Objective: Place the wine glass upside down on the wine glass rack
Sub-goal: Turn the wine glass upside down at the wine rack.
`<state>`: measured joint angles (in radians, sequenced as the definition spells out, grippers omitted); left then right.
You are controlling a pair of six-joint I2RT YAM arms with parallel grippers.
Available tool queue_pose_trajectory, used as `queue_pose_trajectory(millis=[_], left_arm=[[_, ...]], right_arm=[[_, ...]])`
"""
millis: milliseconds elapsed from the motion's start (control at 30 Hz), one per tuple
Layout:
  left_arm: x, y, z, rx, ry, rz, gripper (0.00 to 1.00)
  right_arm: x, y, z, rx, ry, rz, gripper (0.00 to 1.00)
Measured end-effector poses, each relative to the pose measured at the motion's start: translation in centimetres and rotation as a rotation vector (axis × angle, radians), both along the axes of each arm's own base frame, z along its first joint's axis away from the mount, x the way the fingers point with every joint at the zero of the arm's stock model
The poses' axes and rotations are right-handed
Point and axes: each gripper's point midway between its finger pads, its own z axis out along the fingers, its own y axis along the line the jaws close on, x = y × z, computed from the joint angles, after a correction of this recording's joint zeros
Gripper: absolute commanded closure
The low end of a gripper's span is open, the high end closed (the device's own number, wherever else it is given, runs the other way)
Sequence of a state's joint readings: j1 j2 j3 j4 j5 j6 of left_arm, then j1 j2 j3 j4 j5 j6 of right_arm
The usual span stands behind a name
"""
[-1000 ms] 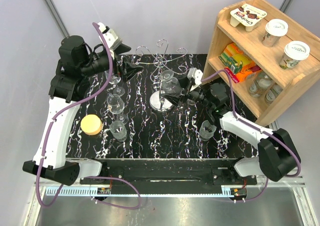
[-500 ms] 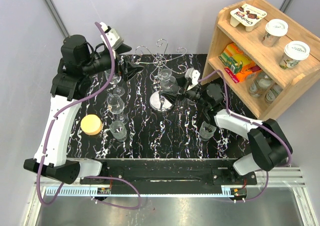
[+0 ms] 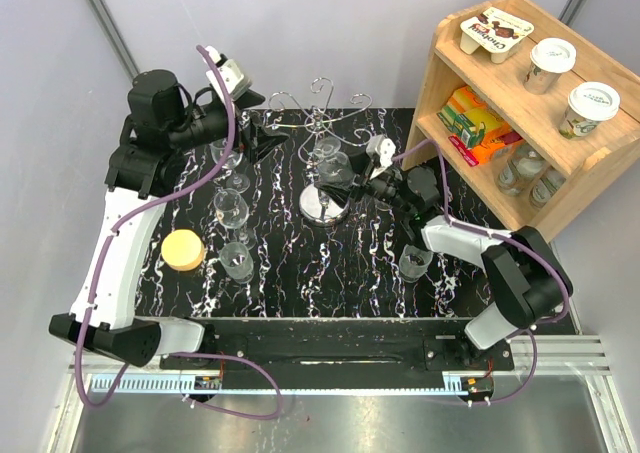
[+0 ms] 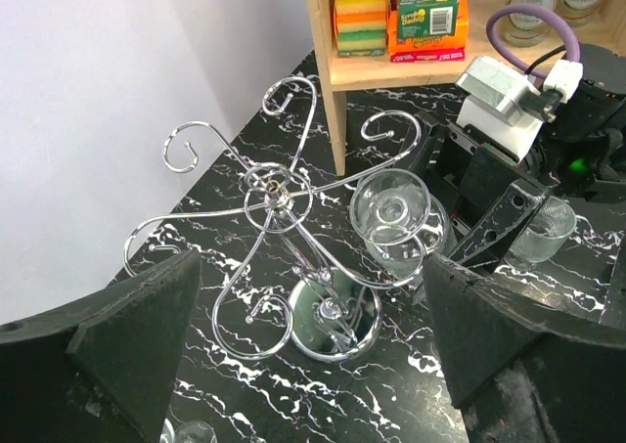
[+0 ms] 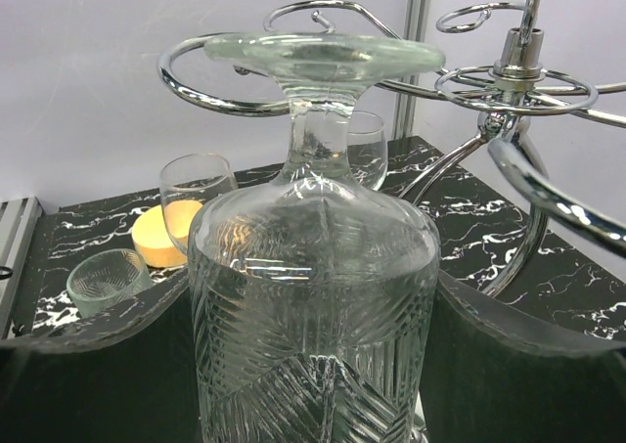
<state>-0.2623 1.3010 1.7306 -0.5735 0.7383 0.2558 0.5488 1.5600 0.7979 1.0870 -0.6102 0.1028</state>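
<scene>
The wine glass hangs upside down, foot up, beside the post of the chrome wine glass rack. My right gripper is shut on its ribbed bowl, which fills the space between the fingers. One curled arm of the rack passes behind the stem just below the flat foot. I cannot tell whether the foot rests on the wire. In the left wrist view the glass is right of the rack's hub. My left gripper hovers open above the rack's left side, holding nothing.
Two more stemmed glasses stand left of the rack, with a low tumbler and a yellow disc in front of them. Another tumbler sits under the right forearm. A wooden shelf with boxes and cups stands at the right.
My right arm has carried the glass a little left and back, closer against the rack's post. The left arm has shifted only slightly, still open.
</scene>
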Motion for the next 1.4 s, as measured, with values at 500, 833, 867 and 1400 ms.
queue_pose_trajectory(millis=[500, 833, 867, 1400], left_arm=[[2.4, -0.4, -4.2, 0.053, 0.080, 0.016, 0.01], [3.1, -0.9, -6.0, 0.081, 0.112, 0.028, 0.03], [3.1, -0.9, -6.0, 0.081, 0.112, 0.029, 0.03], [4.2, -1.1, -7.2, 0.104, 0.131, 0.044, 0.04]], right_arm=[[0.7, 0.9, 1.0, 0.035, 0.041, 0.031, 1.00], [1.2, 1.0, -0.5, -0.016, 0.086, 0.018, 1.00], [1.3, 1.0, -0.5, -0.023, 0.086, 0.014, 1.00], [2.2, 1.0, -1.7, -0.079, 0.125, -0.018, 1.00]])
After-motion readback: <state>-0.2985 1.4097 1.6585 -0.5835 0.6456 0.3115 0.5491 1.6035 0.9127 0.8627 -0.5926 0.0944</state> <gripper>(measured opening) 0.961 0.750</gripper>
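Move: The right hand holds the wine glass foot up; the gap between the rack arms that it makes for is about 3 cm ahead, 2 cm to its left and 8 cm above. The rack's hub is roughly 6 cm ahead, 3 cm left, 9 cm up, and a spare glass stands 6 cm ahead, 11 cm to the right, 20 cm below. From the open left hand the held glass's foot lies some 3 cm ahead, 10 cm right and 9 cm below. Still pinching the upturned bowl, the right hand eases about 1 cm up and to the left, then sinks some 3 cm while working forward, about 2 cm in all, tilting under 10 degrees so the foot leans in towards the rack's hub. The empty left hand, fingers wide, drops about 7 cm and reaches 4 cm forward towards the rack and the glass's foot. ##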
